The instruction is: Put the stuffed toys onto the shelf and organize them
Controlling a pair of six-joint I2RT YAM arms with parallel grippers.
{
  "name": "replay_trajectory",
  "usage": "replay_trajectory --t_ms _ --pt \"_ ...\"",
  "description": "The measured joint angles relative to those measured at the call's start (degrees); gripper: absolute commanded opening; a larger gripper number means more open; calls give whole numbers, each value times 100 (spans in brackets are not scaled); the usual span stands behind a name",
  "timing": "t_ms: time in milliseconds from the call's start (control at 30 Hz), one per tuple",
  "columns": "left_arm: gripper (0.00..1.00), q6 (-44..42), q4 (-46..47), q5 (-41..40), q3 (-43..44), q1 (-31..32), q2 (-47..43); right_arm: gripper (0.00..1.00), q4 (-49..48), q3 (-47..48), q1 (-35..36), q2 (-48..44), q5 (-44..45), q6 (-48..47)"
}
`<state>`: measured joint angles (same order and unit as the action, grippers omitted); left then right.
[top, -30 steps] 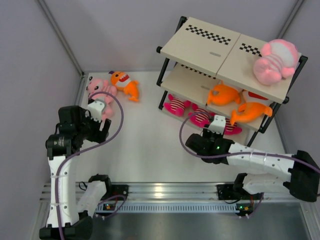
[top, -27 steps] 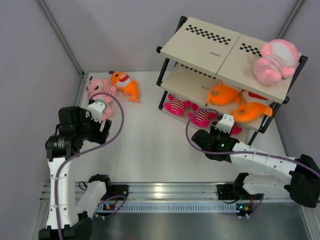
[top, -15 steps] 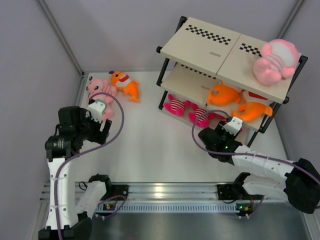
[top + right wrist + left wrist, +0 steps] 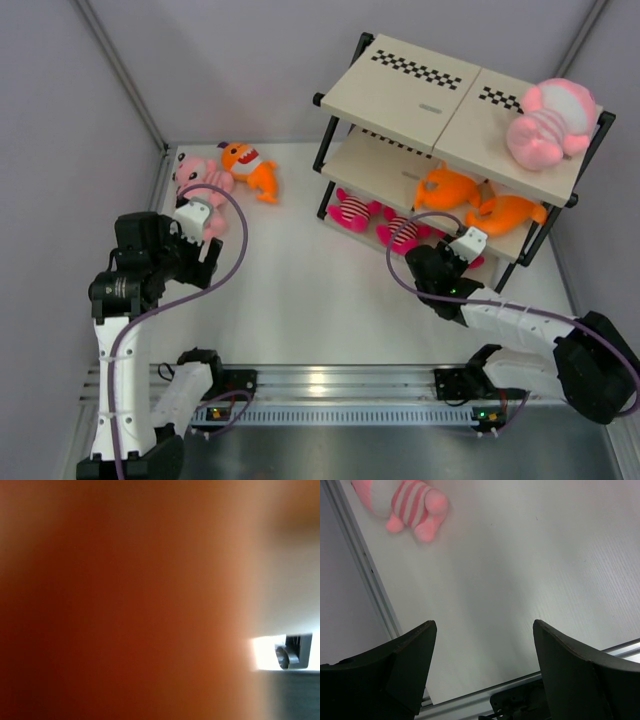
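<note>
The shelf [image 4: 420, 85] stands at the back right. A pink striped toy [image 4: 548, 125] lies on its top board. Two orange fish [image 4: 447, 188] rest on the middle board, and three magenta toys [image 4: 350, 212] [image 4: 402, 232] lie on the bottom board. My right gripper [image 4: 476, 232] reaches into the shelf front, at a magenta toy below the second orange fish [image 4: 512, 212]. That fish [image 4: 125, 600] fills the right wrist view as an orange blur and hides the fingers. My left gripper [image 4: 482, 670] hangs open and empty. It is well short of a pink striped toy [image 4: 402, 505] on the table.
On the table at the back left lie the pink striped toy [image 4: 195, 172] and an orange fish [image 4: 250, 168], close to the left wall rail [image 4: 160, 190]. The left gripper [image 4: 205, 258] hovers just in front of them. A metal rail [image 4: 330, 385] runs along the near edge.
My right arm has swung right and in toward the shelf. One orange fish has been pushed slightly further onto the middle board. The left arm has not moved.
</note>
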<state>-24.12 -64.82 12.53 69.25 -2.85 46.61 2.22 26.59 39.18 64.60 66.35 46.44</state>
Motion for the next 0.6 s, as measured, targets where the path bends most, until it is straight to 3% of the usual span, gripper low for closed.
replay_trajectory --t_ms 33,67,433,600 --pt "84 -2 2 -7 0 0 0 18 -17 0 -9 33 -9 -13" --pt "84 -4 0 -15 0 0 0 14 -22 4 -11 74 -22 -35" --pt "84 -9 0 -24 0 0 -74 0 1032 402 52 446 111 1106" --pt "84 -9 0 -24 0 0 -76 0 1587 520 302 444 125 1589"
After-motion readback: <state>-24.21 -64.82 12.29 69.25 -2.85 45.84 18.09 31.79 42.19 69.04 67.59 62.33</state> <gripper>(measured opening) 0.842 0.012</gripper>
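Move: The right striped toy on the bottom shelf lies about 6 cm ahead of the right hand, 3 cm to its right and 5 cm below. The middle striped toy is some 9 cm ahead and 9 cm left, equally low; the right orange toy on the shelf above is roughly 5 cm ahead, 6 cm right and 10 cm higher. From the left hand, the right striped toy is some 14 cm ahead, 55 cm right and 20 cm below. By the right striped toy, the right hand shuts empty, sinking about 1 cm, then eases 1 cm back and left. ##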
